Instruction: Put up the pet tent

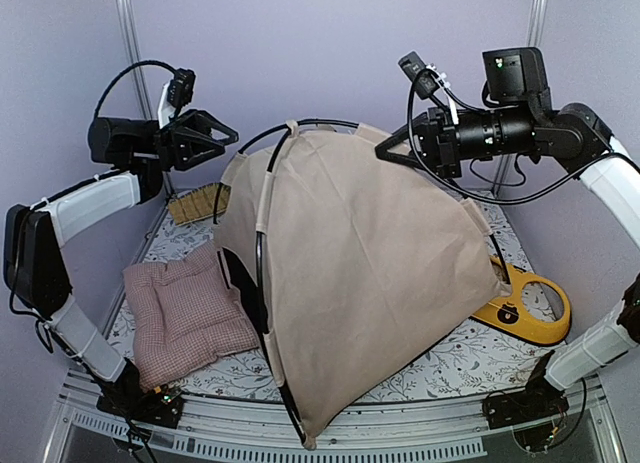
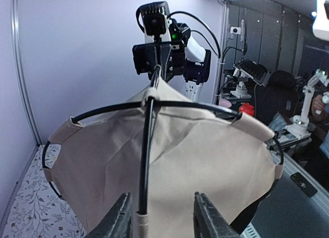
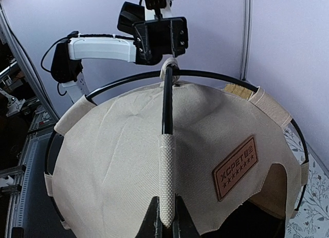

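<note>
The pet tent (image 1: 370, 273) stands domed in the middle of the table, beige fabric stretched over thin black poles. My left gripper (image 1: 232, 140) is at the tent's upper left, open. In the left wrist view a black pole (image 2: 145, 150) runs between the spread fingers, close to the left one, and the left gripper (image 2: 162, 199) grips nothing. My right gripper (image 1: 382, 151) is at the tent's upper right. In the right wrist view the right gripper (image 3: 165, 217) is shut on the woven beige pole sleeve (image 3: 167, 171). A brown label patch (image 3: 235, 167) sits beside it.
A pink checked cushion (image 1: 185, 313) lies left of the tent on the floral table cover (image 1: 450, 358). A yellow flat piece with holes (image 1: 525, 308) lies at the right. A tan woven mat (image 1: 200, 203) is at the back left. Purple walls close off the back.
</note>
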`<action>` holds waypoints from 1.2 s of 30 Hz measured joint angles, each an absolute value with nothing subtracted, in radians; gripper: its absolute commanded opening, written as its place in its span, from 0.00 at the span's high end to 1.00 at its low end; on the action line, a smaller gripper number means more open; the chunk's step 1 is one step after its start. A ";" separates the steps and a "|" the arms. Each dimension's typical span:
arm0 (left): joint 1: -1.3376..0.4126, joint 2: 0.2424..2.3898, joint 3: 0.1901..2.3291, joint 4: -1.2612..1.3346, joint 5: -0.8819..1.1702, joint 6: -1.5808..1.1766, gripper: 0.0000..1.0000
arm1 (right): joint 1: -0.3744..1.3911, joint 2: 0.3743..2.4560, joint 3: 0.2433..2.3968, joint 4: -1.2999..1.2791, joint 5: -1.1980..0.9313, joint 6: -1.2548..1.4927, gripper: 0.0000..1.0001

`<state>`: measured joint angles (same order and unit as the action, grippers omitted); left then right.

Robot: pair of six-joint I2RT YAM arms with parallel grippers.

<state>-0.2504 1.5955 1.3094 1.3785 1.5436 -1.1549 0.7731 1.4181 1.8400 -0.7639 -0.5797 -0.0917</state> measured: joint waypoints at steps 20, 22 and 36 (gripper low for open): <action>-0.175 1.181 1.342 0.105 1.029 -0.059 0.01 | 0.773 1.251 1.573 -0.431 -0.191 0.060 1.00; -0.175 1.156 1.342 0.073 0.908 -0.044 0.01 | 0.773 1.237 1.534 -0.380 -0.115 0.089 1.00; -0.181 1.044 1.227 0.001 0.424 -0.178 0.01 | 0.981 1.613 1.565 0.159 0.654 0.112 1.00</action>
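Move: My right hand grips the sleeved tent pole, with the tent crown about 16 cm to its left, 4 cm farther out and 5 cm higher. The back middle of the table, where I take the tent, lies roughly 25 cm ahead and 43 cm below; the yellow feeder is 36 cm right, 3 cm ahead. From my left hand the crown is some 12 cm right, 2 cm ahead and 6 cm up. Keeping the pole pinched, I swing the tent clockwise with my right hand, turning it about 60 degrees while carrying it some 15 cm forward, first bearing right, then back left at the end. My left hand finishes opening wide and backs off the tent, about 11 cm left and 6 cm forward, rising then sinking partway, and turns counter-clockwise to point forward. ##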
